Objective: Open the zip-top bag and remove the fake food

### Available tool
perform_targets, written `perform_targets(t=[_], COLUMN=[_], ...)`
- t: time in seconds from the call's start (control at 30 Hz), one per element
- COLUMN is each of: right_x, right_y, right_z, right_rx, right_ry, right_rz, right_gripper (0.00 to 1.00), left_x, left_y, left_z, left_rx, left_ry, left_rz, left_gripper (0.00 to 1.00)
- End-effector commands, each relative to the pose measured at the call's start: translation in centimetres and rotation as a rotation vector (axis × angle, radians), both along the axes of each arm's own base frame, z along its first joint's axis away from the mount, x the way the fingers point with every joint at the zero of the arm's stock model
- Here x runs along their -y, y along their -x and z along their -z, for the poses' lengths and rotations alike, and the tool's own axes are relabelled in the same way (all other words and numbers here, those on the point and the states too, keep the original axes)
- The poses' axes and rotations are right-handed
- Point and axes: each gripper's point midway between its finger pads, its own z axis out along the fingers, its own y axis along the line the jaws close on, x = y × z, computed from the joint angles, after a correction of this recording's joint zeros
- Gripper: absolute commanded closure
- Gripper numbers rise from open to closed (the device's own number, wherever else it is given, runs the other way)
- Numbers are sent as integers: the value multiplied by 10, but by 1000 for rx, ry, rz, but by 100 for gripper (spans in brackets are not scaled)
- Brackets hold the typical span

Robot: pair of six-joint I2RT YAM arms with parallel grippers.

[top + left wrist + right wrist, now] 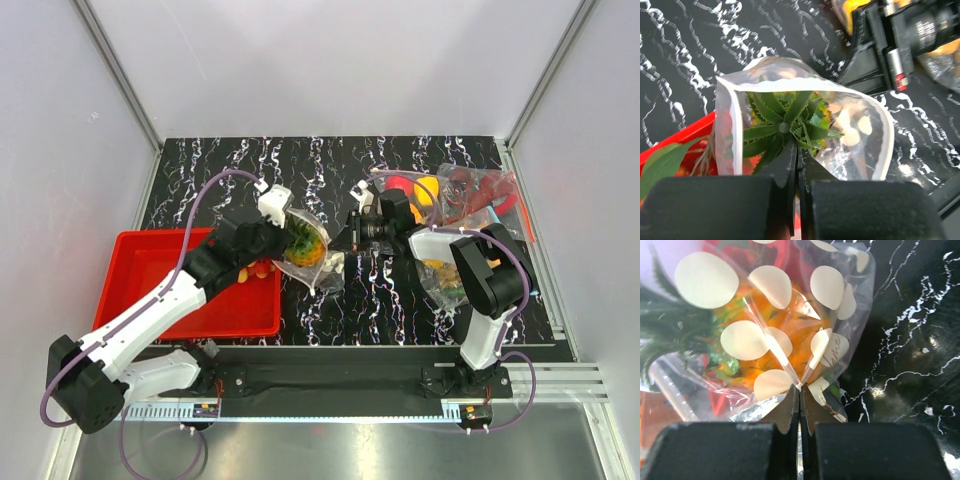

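The zip-top bag [325,272] is held in the air between my two grippers, over the tray's right edge. Its mouth [880,125] is open and faces the left wrist camera. White round dots cover its side [705,280]. My left gripper [796,150] reaches into the mouth and is shut on the green leafy top [785,127] of the orange bumpy fruit [305,245], which is still inside the bag [785,315]. My right gripper [800,387] is shut on a fold at the bag's closed end. Red-yellow cherries [262,268] lie in the red tray.
The red tray [225,300] sits at the front left; a green leaf [660,167] lies in it. Other clear bags lie at the back right: one with red and yellow balls [415,190], one with red peppers [480,195], and another under my right arm [440,275].
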Motion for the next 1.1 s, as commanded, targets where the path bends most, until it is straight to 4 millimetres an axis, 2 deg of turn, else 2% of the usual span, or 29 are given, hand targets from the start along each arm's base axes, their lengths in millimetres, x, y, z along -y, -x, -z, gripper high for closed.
perform_targets(t=[0.0,0.03,0.13,0.2,0.33,0.57,0.63,0.77,0.8,0.9,1.0,1.07], right_x=[-1,3,23,33,52,58,59,60,61,64,68,71], right_y=[-15,-15,-35,-41,-54,-58,-56,-53,-52,-48,-44,-42], right_z=[-21,-15,-2,-3,4,8,10,1,1,-3,-2,-1], right_rx=[79,51,58,62,48,37,34,47,45,54,59,58], right_ry=[-4,36,174,206,292,330,335,310,309,310,322,331], right_rz=[18,44,187,240,355,388,390,403,405,407,416,425], right_gripper=[100,100,100,100,100,100,100,100,100,100,100,100], left_x=[24,27,33,36,40,48,51,64,71,82,80,75], left_y=[-3,-2,5,12,27,48,47,38,31,19,14,9], left_z=[-54,-58,-83,-99,-116,-152,-165,-178,-171,-181,-202,-207], left_rx=[132,137,163,173,176,237,265,287,263,270,324,344], left_ry=[156,166,211,239,284,397,427,455,448,460,475,461], left_rz=[93,111,160,195,256,355,363,393,397,410,386,355], left_gripper=[100,100,100,100,100,100,100,100,100,100,100,100])
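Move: Below the left fingers, which already pinch the leaves of the fake pineapple, its body sits in the open bag, about 5 cm to the right, 1 cm back and 6 cm down. The red tray's middle is some 21 cm left, 11 cm back and 16 cm lower. From the right hand, already pinching the bag's closed end, the pineapple lies roughly 7 cm left, 1 cm back and 3 cm up; the red-and-yellow fruit bag is about 16 cm right, 9 cm ahead and 5 cm lower. Drawing the pineapple out by its leaves, the left hand climbs about 14 cm and goes some 8 cm right, easing back 4 cm before coming forward again, while its fingers level out and swing clockwise. The right hand keeps its pinch on the bag and pulls it roughly 6 cm right and 4 cm forward, its fingers tipping down and turning clockwise. ##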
